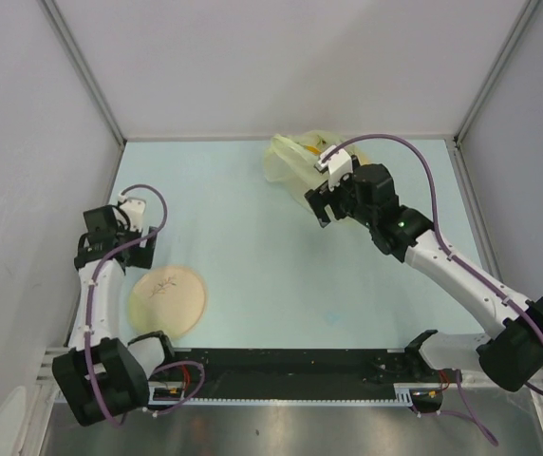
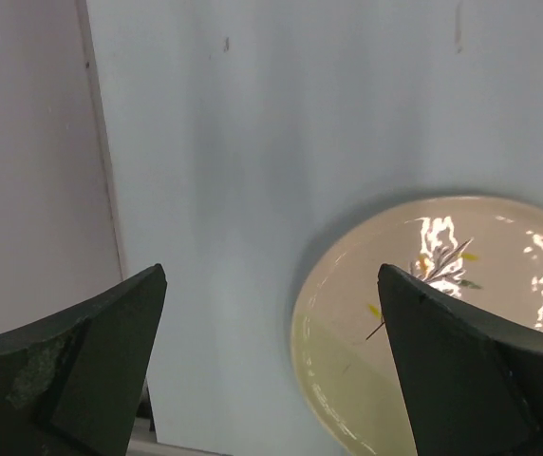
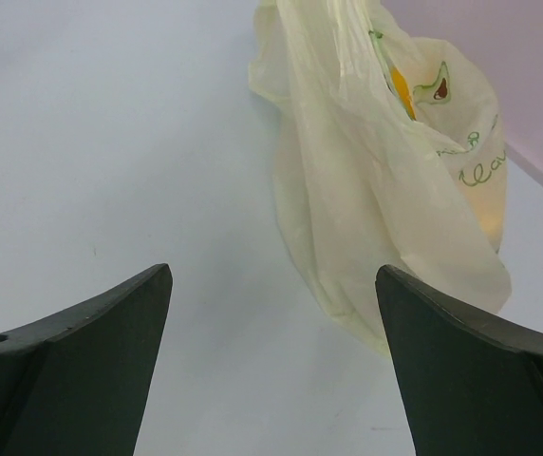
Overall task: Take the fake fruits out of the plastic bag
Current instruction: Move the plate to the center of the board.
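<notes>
The plastic bag (image 1: 293,161) lies crumpled at the far middle of the table, pale yellow with avocado prints. In the right wrist view the bag (image 3: 376,190) lies just ahead and to the right. A yellow-orange piece of the fake fruits (image 3: 401,90) shows through the film; the other fruits are hidden inside. My right gripper (image 3: 273,275) hovers open just short of the bag's near end, nothing between its fingers; from above the right gripper (image 1: 328,204) sits at the bag's near right side. My left gripper (image 2: 271,275) is open and empty at the left, far from the bag.
A round beige plate (image 1: 167,296) with a small twig print lies near the left arm; the plate's rim (image 2: 314,313) lies below the left gripper (image 1: 115,255). Grey walls enclose the table on three sides. The arm bases stand along the near edge.
</notes>
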You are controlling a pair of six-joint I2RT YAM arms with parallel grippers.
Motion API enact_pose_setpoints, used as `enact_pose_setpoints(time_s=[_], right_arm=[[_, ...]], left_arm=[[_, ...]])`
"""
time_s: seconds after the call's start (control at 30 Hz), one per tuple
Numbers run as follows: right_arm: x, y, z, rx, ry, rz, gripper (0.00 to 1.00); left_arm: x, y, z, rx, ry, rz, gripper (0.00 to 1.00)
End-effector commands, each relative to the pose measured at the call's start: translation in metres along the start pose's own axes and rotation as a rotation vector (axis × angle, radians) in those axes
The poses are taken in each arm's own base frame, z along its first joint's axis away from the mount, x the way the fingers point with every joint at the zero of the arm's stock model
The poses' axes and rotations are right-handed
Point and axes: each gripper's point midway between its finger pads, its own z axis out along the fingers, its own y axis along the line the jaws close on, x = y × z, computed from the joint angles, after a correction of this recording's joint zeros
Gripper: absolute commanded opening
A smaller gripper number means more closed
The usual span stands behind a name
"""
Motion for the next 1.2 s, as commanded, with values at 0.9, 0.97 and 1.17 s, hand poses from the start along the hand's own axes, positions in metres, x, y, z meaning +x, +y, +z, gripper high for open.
enact_pose_setpoints(time_s=[0.9,0.97,1.17], right_arm=[[-0.011,0.026,-0.018,-0.134,-0.016,0.010,0.93],[-0.010,0.025,-0.019,-0.133,-0.017,0.003,0.94],[-0.008,0.022,-0.019,-0.121,-0.022,-0.016,0.94]], left_arm=[[0.145,-0.053,0.027,0.478,0.330,-0.040,0.32],[0.142,-0.065,0.030,0.502,0.334,0.013,0.27],[0.114,-0.103,0.041,0.562,0.328,0.065,0.00]])
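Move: The plate lies on the board about 10 cm back from the open left hand, some 7 cm to its right and 12 cm below. The left side wall's foot stands roughly 14 cm to that hand's left, level with it going forward. From the right hand, the plate lies about 39 cm to the left, some 18 cm back and 25 cm below. Towards the plate's left rim the left hand sinks some 11 cm, drawing back and swinging left, its fingers tipping about 20 degrees steeper; then, low over the board, it sweeps right about 7 cm while the fingers shut, and their tips come against the rim and push it rightward. The right hand, open, eases back about 3 cm. ##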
